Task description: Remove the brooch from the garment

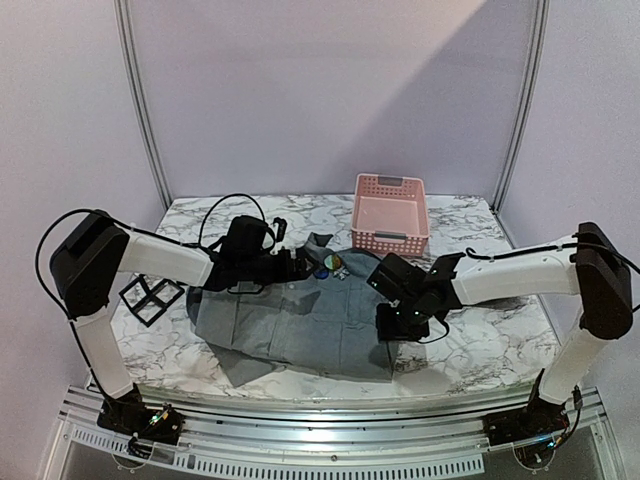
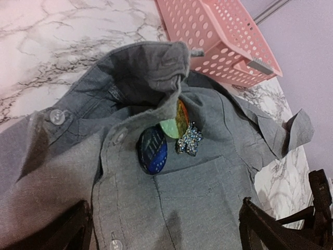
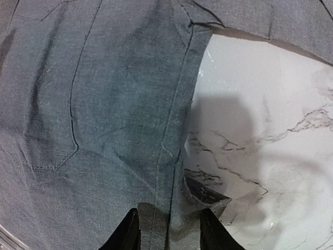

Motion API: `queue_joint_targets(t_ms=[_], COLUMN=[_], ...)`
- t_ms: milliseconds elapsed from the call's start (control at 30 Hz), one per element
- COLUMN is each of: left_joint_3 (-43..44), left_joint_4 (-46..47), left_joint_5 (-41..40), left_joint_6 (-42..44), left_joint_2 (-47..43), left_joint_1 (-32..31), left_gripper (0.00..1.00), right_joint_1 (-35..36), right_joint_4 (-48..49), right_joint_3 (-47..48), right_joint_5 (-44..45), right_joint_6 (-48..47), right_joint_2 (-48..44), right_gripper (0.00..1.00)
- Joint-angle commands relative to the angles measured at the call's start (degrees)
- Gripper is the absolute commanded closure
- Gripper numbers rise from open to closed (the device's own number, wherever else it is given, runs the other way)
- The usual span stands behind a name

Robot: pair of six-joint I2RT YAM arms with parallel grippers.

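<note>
The grey garment [image 1: 290,320] lies spread on the marble table [image 1: 480,340], collar towards the back. Just under the collar, above the chest pocket, a sparkling jewelled brooch [image 2: 188,139] is pinned beside a round blue badge [image 2: 152,150] and a green-orange disc [image 2: 174,122]; they show as a small bright spot [image 1: 330,263] from above. My left gripper [image 2: 164,232] hovers wide open over the pocket, just short of the brooch, holding nothing. My right gripper [image 3: 169,232] rests on the garment's [image 3: 78,104] right hem with its fingers apart, astride the seam.
A pink perforated basket [image 1: 390,212] stands at the back of the table, just beyond the collar [image 2: 156,67]. A black open frame [image 1: 150,297] lies left of the garment under the left arm. Bare marble [image 3: 270,130] lies right of the hem.
</note>
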Motion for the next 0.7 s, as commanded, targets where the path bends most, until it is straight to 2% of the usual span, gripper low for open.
queue_joint_targets(t_ms=[0,267,533,667], left_joint_3=[0.21,0.68,0.46,0.83], left_joint_4=[-1.13,-1.56,-1.91,-1.91], left_joint_5=[-0.27,-0.29,-0.52,-0.8], left_joint_6=[0.73,1.14,1.65,2.13], left_joint_2=[-1.65,-1.76,-2.1,-1.68], left_joint_1=[0.21,0.21,0.21,0.21], left_gripper=[0.02,0.02,0.02,0.02], right_joint_1=[-0.03,1.91,2.86,2.87], right_joint_4=[-1.15,-3.82,-4.19,-3.17], right_joint_3=[1.31,4.37,4.19,2.03], right_joint_5=[1.24,3.62,2.99,1.21], right_joint_6=[-1.35,-1.04,-0.5,-0.6], right_joint_2=[1.51,5.0,6.81,5.82], right_gripper=[0.63,0.65,0.76,0.89])
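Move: The right gripper, half open and pointing down, hangs almost over the folded side edge of the garment, which is about 1 cm to its left, 1 cm ahead and 1 cm below. From this gripper the rhinestone brooch is roughly 18 cm ahead and 8 cm left, the blue oval brooch 18 cm ahead and 12 cm left, and the near hem corner 8 cm back and 1 cm right. From the left gripper, that edge lies some 14 cm back, 16 cm right and 6 cm lower. Lower the right gripper about 1 cm into the cloth at the garment's side edge, slipping some 1 cm left as it sinks and tilting the wrist only about 5 degrees. Then close the half-open fingers to a narrow gap so that the tips pinch the small fold standing up at the edge. ##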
